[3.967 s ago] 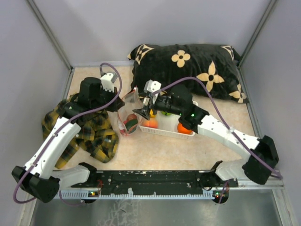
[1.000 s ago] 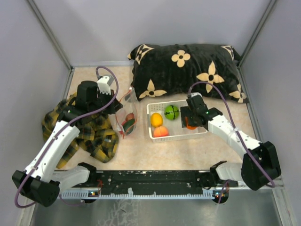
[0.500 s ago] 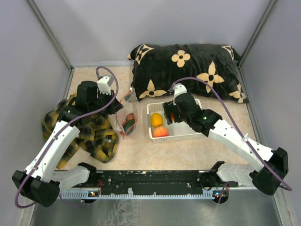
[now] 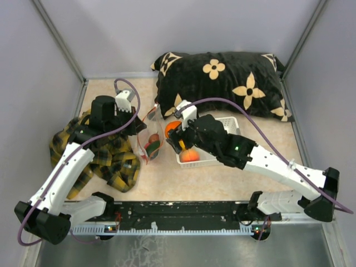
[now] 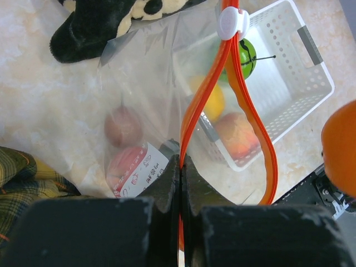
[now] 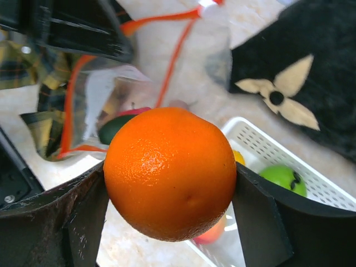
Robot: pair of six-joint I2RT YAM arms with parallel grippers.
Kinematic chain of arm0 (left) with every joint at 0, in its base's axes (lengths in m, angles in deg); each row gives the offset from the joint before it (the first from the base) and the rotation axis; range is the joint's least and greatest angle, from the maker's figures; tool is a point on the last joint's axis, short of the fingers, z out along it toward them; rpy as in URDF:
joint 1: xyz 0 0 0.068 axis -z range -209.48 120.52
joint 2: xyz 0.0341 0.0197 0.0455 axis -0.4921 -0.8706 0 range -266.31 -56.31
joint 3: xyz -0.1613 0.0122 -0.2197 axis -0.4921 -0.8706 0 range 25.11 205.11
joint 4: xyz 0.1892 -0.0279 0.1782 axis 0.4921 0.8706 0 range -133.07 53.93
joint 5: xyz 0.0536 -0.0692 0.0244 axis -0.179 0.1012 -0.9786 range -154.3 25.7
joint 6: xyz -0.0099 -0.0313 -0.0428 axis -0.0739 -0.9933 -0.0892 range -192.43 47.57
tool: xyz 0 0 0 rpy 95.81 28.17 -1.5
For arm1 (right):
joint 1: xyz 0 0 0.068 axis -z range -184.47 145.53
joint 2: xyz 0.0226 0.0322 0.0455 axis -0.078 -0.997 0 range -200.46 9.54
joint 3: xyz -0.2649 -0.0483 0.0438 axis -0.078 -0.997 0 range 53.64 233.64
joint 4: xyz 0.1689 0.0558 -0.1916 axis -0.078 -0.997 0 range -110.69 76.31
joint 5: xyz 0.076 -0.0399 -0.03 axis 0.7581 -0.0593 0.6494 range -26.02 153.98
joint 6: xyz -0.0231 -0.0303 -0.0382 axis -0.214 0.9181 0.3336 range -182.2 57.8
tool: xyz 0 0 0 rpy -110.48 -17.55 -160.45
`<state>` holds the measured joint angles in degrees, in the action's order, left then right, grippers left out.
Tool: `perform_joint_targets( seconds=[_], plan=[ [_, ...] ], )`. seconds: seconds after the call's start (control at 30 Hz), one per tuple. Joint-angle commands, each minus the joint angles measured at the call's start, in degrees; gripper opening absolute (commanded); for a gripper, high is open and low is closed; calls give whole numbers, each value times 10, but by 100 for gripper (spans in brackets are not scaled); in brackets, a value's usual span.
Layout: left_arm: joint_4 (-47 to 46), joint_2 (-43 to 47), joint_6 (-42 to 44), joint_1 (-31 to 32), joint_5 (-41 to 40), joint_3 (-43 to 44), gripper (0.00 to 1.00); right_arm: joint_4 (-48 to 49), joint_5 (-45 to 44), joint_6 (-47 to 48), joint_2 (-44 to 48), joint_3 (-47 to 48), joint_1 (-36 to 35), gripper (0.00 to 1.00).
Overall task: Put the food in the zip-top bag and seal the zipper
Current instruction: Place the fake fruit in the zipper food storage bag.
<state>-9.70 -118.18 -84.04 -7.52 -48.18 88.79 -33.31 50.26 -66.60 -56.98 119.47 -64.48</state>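
The clear zip-top bag (image 4: pixel 150 138) stands open left of the basket, its red-orange zipper (image 5: pixel 203 100) spread into a loop. My left gripper (image 5: pixel 179 169) is shut on the zipper's left side. Inside the bag lie a brown fruit (image 5: pixel 123 125), a red fruit (image 5: pixel 127 166) and a dark green one (image 6: pixel 114 129). My right gripper (image 6: pixel 169 183) is shut on the orange fruit (image 6: pixel 169 172) and hangs just right of the bag's mouth, above the basket's left end (image 4: pixel 172 128). The yellow (image 5: pixel 211 100), peach (image 5: pixel 236 136) and striped green (image 5: pixel 247 53) fruits lie in the basket.
The white lattice basket (image 4: pixel 231 123) sits mid-table, mostly under my right arm. A black pillow with cream flowers (image 4: pixel 222 75) lies behind it. A yellow plaid cloth (image 4: pixel 114 161) is bunched under my left arm. Grey walls close in on both sides.
My right arm has swung left from the basket's right end, carrying the orange fruit over the basket to the bag's mouth. The left arm and the bag have stayed put.
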Motion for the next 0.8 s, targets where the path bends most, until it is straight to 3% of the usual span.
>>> perform_joint_targets(
  seconds=[0.0,0.37,0.6,0.77],
  plan=[
    [-19,10,8,-4,17,-5,0,96,50,33,-16,31,-22,55],
    [-22,11,8,-6,22,-8,0,186,182,34,-75,52,-35,56],
    [-23,13,8,-5,25,-6,0,190,170,52,-128,56,-35,58],
    [-23,21,10,-6,24,-6,0,182,88,72,-153,56,-35,58]
  ],
)
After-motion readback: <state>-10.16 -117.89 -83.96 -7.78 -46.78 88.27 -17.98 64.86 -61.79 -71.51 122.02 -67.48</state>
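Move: The right hand holds the orange; from it, the bag's open mouth lies about 10 cm to the left, nearly level fore and aft (1 cm back) and some 5 cm lower. In the basket, some 23 cm below this hand, the peach sits about 6 cm to the right and 2 cm back, and the yellow fruit 4 cm right and 5 cm ahead. From the left fingers, pinching the rim, the mouth's middle is roughly 4 cm right, 2 cm back and 3 cm lower. Bring the right gripper about 10 cm to the left with the orange still gripped, drawing back slightly and rising a little at first, then sinking some 4 cm towards the bag's mouth beside the left fingertips. Turn the hand about 20 degrees counter-clockwise on the way. Keep the left gripper still, pinching the rim. ##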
